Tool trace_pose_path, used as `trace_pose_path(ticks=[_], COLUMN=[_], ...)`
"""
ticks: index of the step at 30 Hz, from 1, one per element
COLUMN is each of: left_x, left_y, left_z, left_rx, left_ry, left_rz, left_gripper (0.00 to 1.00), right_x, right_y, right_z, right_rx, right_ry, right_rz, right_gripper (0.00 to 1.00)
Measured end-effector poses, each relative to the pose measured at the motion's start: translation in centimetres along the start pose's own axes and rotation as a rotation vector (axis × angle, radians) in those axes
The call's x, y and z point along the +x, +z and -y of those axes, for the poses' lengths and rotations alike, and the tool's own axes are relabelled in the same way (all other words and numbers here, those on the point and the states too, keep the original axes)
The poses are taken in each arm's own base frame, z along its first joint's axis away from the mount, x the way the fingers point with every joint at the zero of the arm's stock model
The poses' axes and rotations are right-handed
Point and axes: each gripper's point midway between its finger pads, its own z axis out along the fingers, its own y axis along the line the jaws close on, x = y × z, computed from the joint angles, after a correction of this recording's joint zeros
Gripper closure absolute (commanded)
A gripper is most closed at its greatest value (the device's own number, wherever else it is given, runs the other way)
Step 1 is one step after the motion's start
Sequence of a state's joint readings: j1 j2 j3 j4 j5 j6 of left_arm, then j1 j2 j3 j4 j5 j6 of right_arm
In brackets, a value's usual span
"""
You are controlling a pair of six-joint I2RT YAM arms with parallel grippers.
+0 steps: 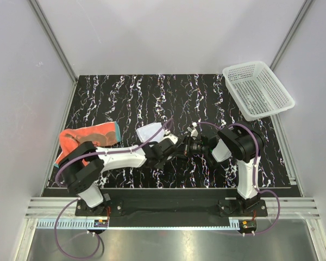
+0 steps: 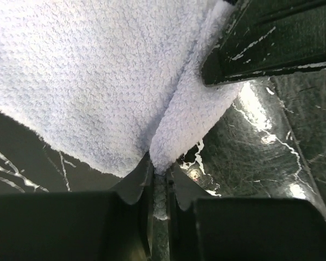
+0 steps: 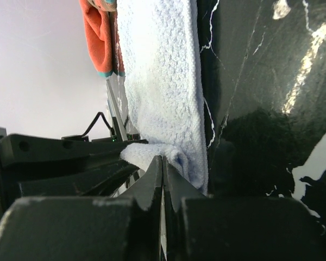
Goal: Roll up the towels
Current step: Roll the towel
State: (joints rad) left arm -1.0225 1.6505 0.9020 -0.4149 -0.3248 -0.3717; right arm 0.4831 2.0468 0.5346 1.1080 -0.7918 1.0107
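The white towel point(image 1: 149, 132) lies on the black marbled table point(image 1: 119, 98), just left of centre. My left gripper point(image 1: 169, 140) is shut on a raised fold at its near right corner; white towel point(image 2: 98, 76) cloth shows between the jaws of the left gripper point(image 2: 160, 182). My right gripper point(image 1: 186, 145) comes in from the right and is shut. In its wrist view the right gripper point(image 3: 163, 163) has its tips pressed against the folded edge of the white towel point(image 3: 163, 81); no cloth shows between the jaws. The orange-red towel point(image 1: 87, 138) lies crumpled at the table's left edge, also seen as the orange-red towel point(image 3: 98, 32).
A white mesh basket point(image 1: 258, 89) stands tilted at the back right corner. Grey walls close in the table on the left, back and right. Both arms meet near the table's middle, the right gripper's fingers point(image 2: 271, 43) close beside the left one.
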Motion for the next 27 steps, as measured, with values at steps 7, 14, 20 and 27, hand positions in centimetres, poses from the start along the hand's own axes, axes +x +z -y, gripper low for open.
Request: trace_pose_path(ticks=[7, 14, 20, 27], left_x=[-1.2, -2.4, -2.3, -2.3], left_y=[0.1, -0.4, -1.1, -1.2], left_z=[1.7, 6.3, 9.0, 9.8], left_rx=[0.207, 0.529, 0.705, 0.821], left_ry=[-0.128, -0.271, -0.351, -0.494], left_rz=[0.041, 0.023, -0.021, -0.07], left_gripper=[0.95, 0.96, 0.97, 0.98], right_x=[-1.3, -6.8, -9.2, -6.8], right_y=[-1.2, -3.9, -8.2, -12.8], right_z=[0.4, -1.0, -3.6, -5.0], right_rx=[0.125, 0.456, 0.653, 0.718], right_ry=[0.029, -0.078, -0.147, -0.101], right_rz=[0.027, 0.146, 0.24, 0.318], right_gripper=[0.89, 0.57, 0.49, 0.48])
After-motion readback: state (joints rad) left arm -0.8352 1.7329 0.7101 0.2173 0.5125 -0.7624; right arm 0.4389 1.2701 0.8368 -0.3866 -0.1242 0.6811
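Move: Lying low under both hands, the folded white towel has its middle some 6 cm ahead of the left hand and 2 cm to its left; the left fingers already hold its near edge. From the right hand the towel's middle is about 8 cm to the left and 2 cm ahead. The orange towel's middle is roughly 26 cm left of the left hand and 5 cm ahead; the basket lies some 32 cm right and 20 cm ahead of the right hand. Keeping its pinch on the towel's near edge, the left hand drags it low over the table about 9 cm right, bending 4 cm back on the way, while the wrist rolls its left side down and swings the fingers to point right and down. Meanwhile the right hand pulls clear of the towel's edge, opening halfway, going some 12 cm right and 10 cm up, first forward, then back. ##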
